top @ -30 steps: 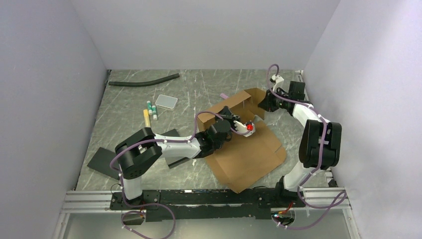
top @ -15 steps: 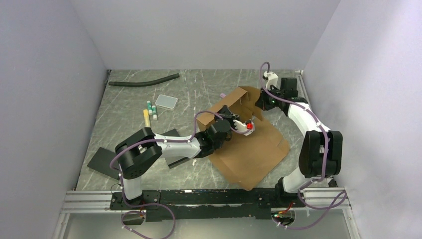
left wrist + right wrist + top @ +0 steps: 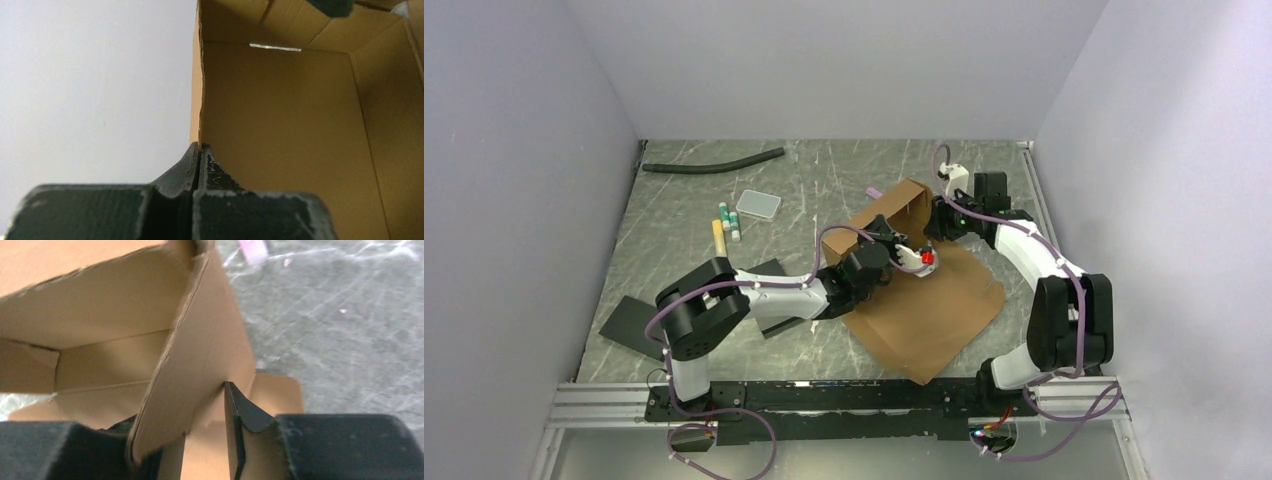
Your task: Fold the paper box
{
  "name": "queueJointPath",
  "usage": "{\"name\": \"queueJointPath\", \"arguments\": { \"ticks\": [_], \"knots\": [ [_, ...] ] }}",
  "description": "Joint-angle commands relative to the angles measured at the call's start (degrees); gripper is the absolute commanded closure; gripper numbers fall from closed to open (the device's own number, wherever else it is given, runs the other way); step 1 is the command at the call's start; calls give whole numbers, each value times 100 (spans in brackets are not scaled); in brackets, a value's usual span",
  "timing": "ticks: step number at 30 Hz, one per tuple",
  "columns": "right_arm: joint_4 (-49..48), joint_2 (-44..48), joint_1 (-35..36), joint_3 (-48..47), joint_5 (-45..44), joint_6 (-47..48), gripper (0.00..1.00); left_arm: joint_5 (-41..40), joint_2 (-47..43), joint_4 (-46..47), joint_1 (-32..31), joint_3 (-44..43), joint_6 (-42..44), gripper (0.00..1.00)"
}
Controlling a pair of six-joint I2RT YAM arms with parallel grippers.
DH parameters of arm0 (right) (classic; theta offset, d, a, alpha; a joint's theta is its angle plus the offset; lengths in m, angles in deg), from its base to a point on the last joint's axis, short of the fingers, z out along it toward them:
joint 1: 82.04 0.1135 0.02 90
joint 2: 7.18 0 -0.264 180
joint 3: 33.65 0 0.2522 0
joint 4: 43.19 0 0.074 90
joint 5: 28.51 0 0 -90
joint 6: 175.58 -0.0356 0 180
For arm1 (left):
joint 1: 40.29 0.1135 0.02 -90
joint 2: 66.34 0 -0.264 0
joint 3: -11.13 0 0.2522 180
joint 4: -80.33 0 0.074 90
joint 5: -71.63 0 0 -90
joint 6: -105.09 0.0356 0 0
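The paper box [image 3: 934, 300] is a brown cardboard sheet lying in the middle of the table, with one wall [image 3: 902, 203] raised at its far end. My left gripper [image 3: 892, 238] is shut on the edge of a raised panel. In the left wrist view its fingertips [image 3: 199, 146] pinch that edge, and the box's inside [image 3: 280, 125] fills the right half. My right gripper [image 3: 936, 226] is at the wall's right end. Its jaws stand apart around an upright flap [image 3: 200, 355], with a gap between the flap and the right finger [image 3: 237, 412]. The flap hides the other finger.
A black foam tube [image 3: 714, 161] lies at the back left. A small pale tray [image 3: 758, 204] and a few markers [image 3: 726, 226] are left of the box. Black flat slabs [image 3: 632, 322] lie near the left arm's base. A pink scrap [image 3: 874, 191] lies behind the box.
My right arm has moved a little left at the raised wall's end flap. The flat sheet has shifted a little. My left gripper has kept its hold.
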Motion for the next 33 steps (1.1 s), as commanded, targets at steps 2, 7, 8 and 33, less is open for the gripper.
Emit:
{"name": "queueJointPath", "arguments": {
  "ticks": [2,7,8,33],
  "knots": [
    [208,384,29,45,913,625,54,156,-67,297,-49,-134,23,100],
    [683,314,-111,-311,1655,1217,37,192,-121,303,-50,-105,95,100],
    [809,257,-202,-405,1825,1364,35,202,-134,303,-54,-96,99,100],
    [4184,-203,-1927,-2163,4072,4658,28,244,-223,406,-52,67,233,100]
  ]
}}
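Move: Just beyond the right fingertips stands the box's end flap, its near edge between the part-open fingers and its middle about 3 cm ahead and 1 cm left, level with the hand. The raised long wall lies some 11 cm left, 3 cm ahead and 4 cm higher; the pink stick lies 12 cm left, 9 cm ahead and 10 cm below. From the left hand, the flap is about 4 cm ahead, 7 cm right and 6 cm down. Opening wide around the end flap, the right hand first slips back and a little left, then climbs to the right and at last backs off again. It ends some 7 cm higher, clear of the flap, turned about 25 degrees counter-clockwise, its left side tipped up. The left hand stays, still pinching the raised wall's edge. ##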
